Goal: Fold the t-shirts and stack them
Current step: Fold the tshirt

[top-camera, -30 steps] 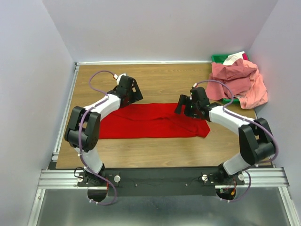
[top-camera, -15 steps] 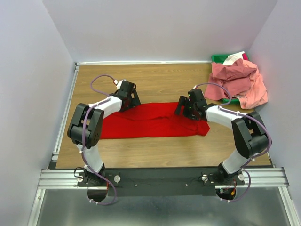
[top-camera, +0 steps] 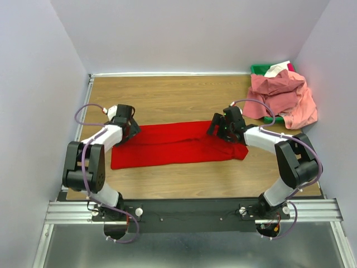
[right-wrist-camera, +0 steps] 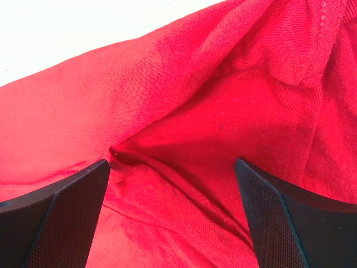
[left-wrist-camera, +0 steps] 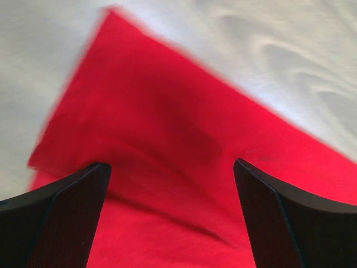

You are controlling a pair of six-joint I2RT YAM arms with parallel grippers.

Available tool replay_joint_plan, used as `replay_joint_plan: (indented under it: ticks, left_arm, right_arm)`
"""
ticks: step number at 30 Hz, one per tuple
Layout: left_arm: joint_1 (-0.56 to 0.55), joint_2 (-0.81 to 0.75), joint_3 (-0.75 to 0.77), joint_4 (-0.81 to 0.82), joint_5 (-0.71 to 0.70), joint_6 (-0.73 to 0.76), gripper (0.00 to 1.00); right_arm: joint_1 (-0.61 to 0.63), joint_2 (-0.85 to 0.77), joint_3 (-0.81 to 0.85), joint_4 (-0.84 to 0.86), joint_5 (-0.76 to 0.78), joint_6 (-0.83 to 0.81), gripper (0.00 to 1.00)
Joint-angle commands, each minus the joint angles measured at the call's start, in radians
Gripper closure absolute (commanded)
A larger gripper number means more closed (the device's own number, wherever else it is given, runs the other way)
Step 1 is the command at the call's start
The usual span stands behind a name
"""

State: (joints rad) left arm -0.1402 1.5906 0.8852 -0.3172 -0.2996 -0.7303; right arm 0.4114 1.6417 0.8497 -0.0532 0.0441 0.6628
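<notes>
The bright red t-shirt (top-camera: 178, 142) lies as a long folded strip across the middle of the table. My left gripper (top-camera: 134, 132) is open, low over the shirt's far left corner. In the left wrist view the red cloth (left-wrist-camera: 167, 128) fills the gap between the spread fingers (left-wrist-camera: 61, 223), and nothing is pinched. My right gripper (top-camera: 216, 128) is open over the strip's right end. There a raised crease of red cloth (right-wrist-camera: 223, 100) runs between its fingers (right-wrist-camera: 295, 223). The salmon pink t-shirts (top-camera: 281, 97) are heaped at the back right.
A green bin (top-camera: 261, 69) at the back right corner is mostly buried under the pink heap, with white cloth (top-camera: 278, 69) on top. The bare wooden table (top-camera: 184, 95) stretches behind the red shirt, and a narrower band lies in front. Walls close in the left, back and right sides.
My left arm has swung left along the shirt's far edge to its left corner. The strip's left end now lies a little further left. The right gripper has barely moved.
</notes>
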Motion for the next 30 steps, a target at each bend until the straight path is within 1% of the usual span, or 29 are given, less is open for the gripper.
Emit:
replay_joint_plan:
  ticks: [1, 5, 7, 11, 13, 15, 16, 19, 20, 22, 24, 28, 30]
  left_arm:
    - [0.025, -0.084, -0.057, -0.057, -0.079, -0.056, 0.02]
    - [0.042, -0.136, -0.089, -0.105, -0.128, -0.116, 0.02]
    - [0.044, -0.159, -0.081, -0.128, -0.136, -0.135, 0.02]
    - [0.04, -0.224, -0.042, -0.137, -0.09, -0.118, 0.02]
    - [0.031, -0.26, -0.032, -0.116, -0.07, -0.118, 0.02]
    - [-0.007, -0.287, -0.037, -0.051, -0.017, -0.08, 0.01]
    - [-0.044, -0.285, -0.037, -0.031, 0.014, -0.064, 0.02]
    - [-0.108, -0.255, -0.032, 0.03, 0.059, -0.015, 0.02]
    - [-0.143, -0.22, -0.032, 0.052, 0.088, -0.012, 0.01]
    - [-0.17, -0.157, -0.029, 0.073, 0.118, 0.003, 0.01]
    - [-0.185, -0.115, -0.016, 0.081, 0.12, 0.005, 0.02]
    - [-0.188, -0.034, -0.015, 0.109, 0.155, 0.015, 0.02]
    - [-0.196, -0.008, -0.031, 0.122, 0.163, 0.012, 0.02]
  right_arm:
    - [0.004, 0.037, -0.054, -0.096, 0.028, 0.021, 0.0]
    - [0.004, 0.018, -0.06, -0.097, 0.027, 0.018, 0.0]
    - [0.004, 0.009, -0.063, -0.097, 0.02, 0.017, 0.0]
    - [0.003, -0.039, -0.063, -0.096, 0.004, 0.003, 0.0]
    - [0.004, -0.081, -0.058, -0.099, 0.003, -0.009, 0.0]
    - [0.004, -0.126, -0.057, -0.103, 0.004, -0.011, 0.0]
    - [0.004, -0.141, -0.057, -0.105, 0.002, -0.011, 0.0]
    - [0.004, -0.178, -0.061, -0.115, -0.009, -0.003, 0.0]
    - [0.004, -0.184, -0.07, -0.122, -0.013, 0.0, 0.0]
    - [0.004, -0.195, -0.081, -0.126, -0.007, 0.001, 0.0]
    - [0.003, -0.191, -0.096, -0.135, 0.006, 0.001, 0.0]
    - [-0.014, -0.117, -0.086, -0.14, 0.005, 0.009, 0.0]
    - [-0.035, -0.037, -0.045, -0.14, 0.002, 0.001, 0.0]
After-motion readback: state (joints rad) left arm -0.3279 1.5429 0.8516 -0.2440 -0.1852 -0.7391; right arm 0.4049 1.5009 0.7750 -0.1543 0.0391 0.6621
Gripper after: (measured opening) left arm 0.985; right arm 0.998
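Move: The red t-shirt lies folded into a long flat strip under both hands, barely a centimetre below them. From the left hand its middle is about 22 cm right and 5 cm back, its left end roughly 11 cm left and 9 cm back. From the right hand the shirt's middle is some 18 cm left and 7 cm back, its right end about 14 cm right and 11 cm back. Open left hand strokes about 5 cm back-left across the shirt, hops 11 cm right; right hand eases back. ##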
